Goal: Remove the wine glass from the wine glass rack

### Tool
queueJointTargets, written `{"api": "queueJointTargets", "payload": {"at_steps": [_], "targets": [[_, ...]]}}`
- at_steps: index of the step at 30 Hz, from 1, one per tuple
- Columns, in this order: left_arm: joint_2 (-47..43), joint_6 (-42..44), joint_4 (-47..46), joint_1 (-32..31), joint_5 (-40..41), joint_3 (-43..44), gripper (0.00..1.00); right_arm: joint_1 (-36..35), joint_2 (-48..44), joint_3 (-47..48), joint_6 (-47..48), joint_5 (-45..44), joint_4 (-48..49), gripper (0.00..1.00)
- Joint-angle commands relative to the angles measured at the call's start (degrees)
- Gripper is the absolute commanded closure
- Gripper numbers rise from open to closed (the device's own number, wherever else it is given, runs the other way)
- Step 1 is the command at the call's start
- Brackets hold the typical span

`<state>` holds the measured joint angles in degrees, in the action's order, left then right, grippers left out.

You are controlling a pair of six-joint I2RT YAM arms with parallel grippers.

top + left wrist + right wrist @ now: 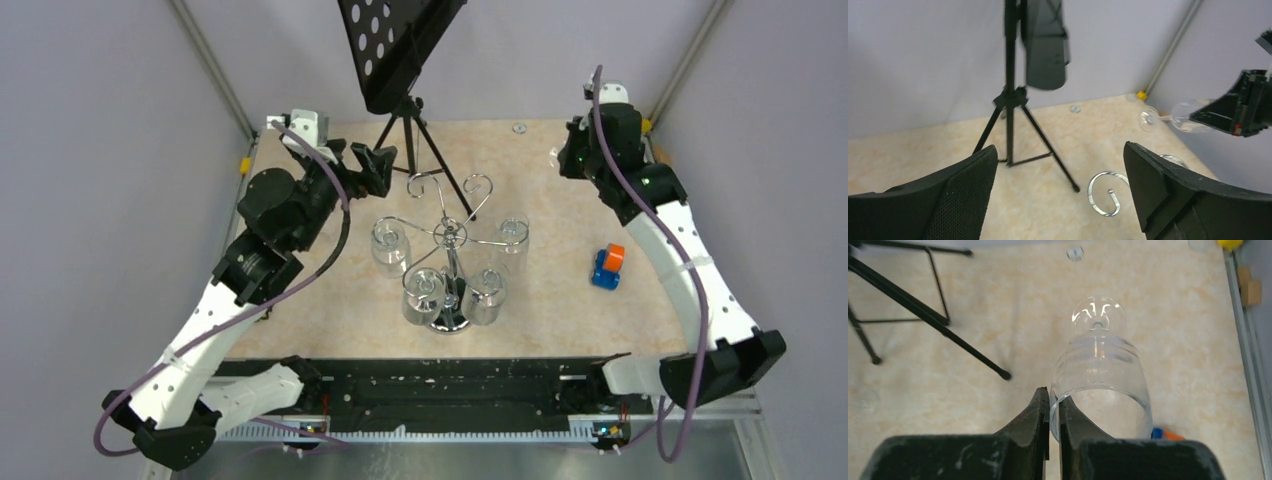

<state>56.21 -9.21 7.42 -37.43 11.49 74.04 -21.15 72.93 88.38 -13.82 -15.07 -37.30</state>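
A clear wine glass (1098, 365) lies sideways in the air with its foot pointing away. My right gripper (1054, 395) is shut on its rim, one finger inside the bowl and one outside. This happens at the table's back right corner (570, 155), apart from the wine glass rack (452, 240). The chrome rack stands mid-table with several glasses (423, 292) hanging bowl-down from its arms. My left gripper (375, 165) hovers open at the back left, nothing between its fingers (968, 195). In the left wrist view an empty scroll arm (1105, 192) curls below, and the held glass (1173, 119) shows at the right.
A black tripod music stand (400, 50) stands at the back centre, its legs (1010, 100) just beyond my left gripper. A blue and orange toy (607, 267) lies on the right of the table. A small metal ring (518, 128) sits near the back edge.
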Motion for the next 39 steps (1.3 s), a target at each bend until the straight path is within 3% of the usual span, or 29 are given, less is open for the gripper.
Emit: {"api": "queueJointTargets", "payload": {"at_steps": [1,6,10,26,33,39], "targets": [[0.0,-5.0,10.4,4.2,5.8,-0.4,0.01,6.9,2.9,-2.7,2.1,9.6,-5.9,1.0],[-0.4,-14.3,15.8,16.7,-5.7,-0.7,0.01,10.7,7.5,-6.0,3.0,13.2,-8.1,1.0],[0.1,-16.6,18.3,21.1,-8.6,-1.0,0.01,11.0,10.3,-6.7,3.8,14.8,-9.1,1.0],[8.2,-20.3,29.8,24.6,-10.1,4.0,0.01,11.0,18.2,-3.2,4.6,13.5,-13.6,0.99],[9.2,-19.0,32.0,24.9,-10.3,5.9,0.01,11.1,18.1,-2.2,4.8,13.4,-13.3,0.76],[7.3,-16.0,29.9,25.0,-13.0,4.3,0.01,11.1,17.0,-0.4,4.1,11.7,-13.1,0.71]]}}
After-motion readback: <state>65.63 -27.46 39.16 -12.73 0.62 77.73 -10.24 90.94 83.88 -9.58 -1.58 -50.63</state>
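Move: The right hand holds the wine glass by its rim; its table spot lies roughly 37 cm below, level ahead and about 6 cm to the right. From this hand the toy truck is some 10 cm back and 18 right, the rack's right glass 18 back and 13 left. From the empty left hand the rack's left glass hangs about 7 cm back, level sideways, 18 below; the standing glass is 10 ahead, 18 left. Down goes the right hand, fast and then easing, about 18 cm and a little right, tipping its fingers some 35 degrees downward so the pinched wine glass swings foot-down onto the clear table ahead of the toy truck; once stopped, the fingers part about a quarter. The open, empty left hand drops about 15 cm and swings left some 9, tipping downward too, towards the standing glass's side of the table. ##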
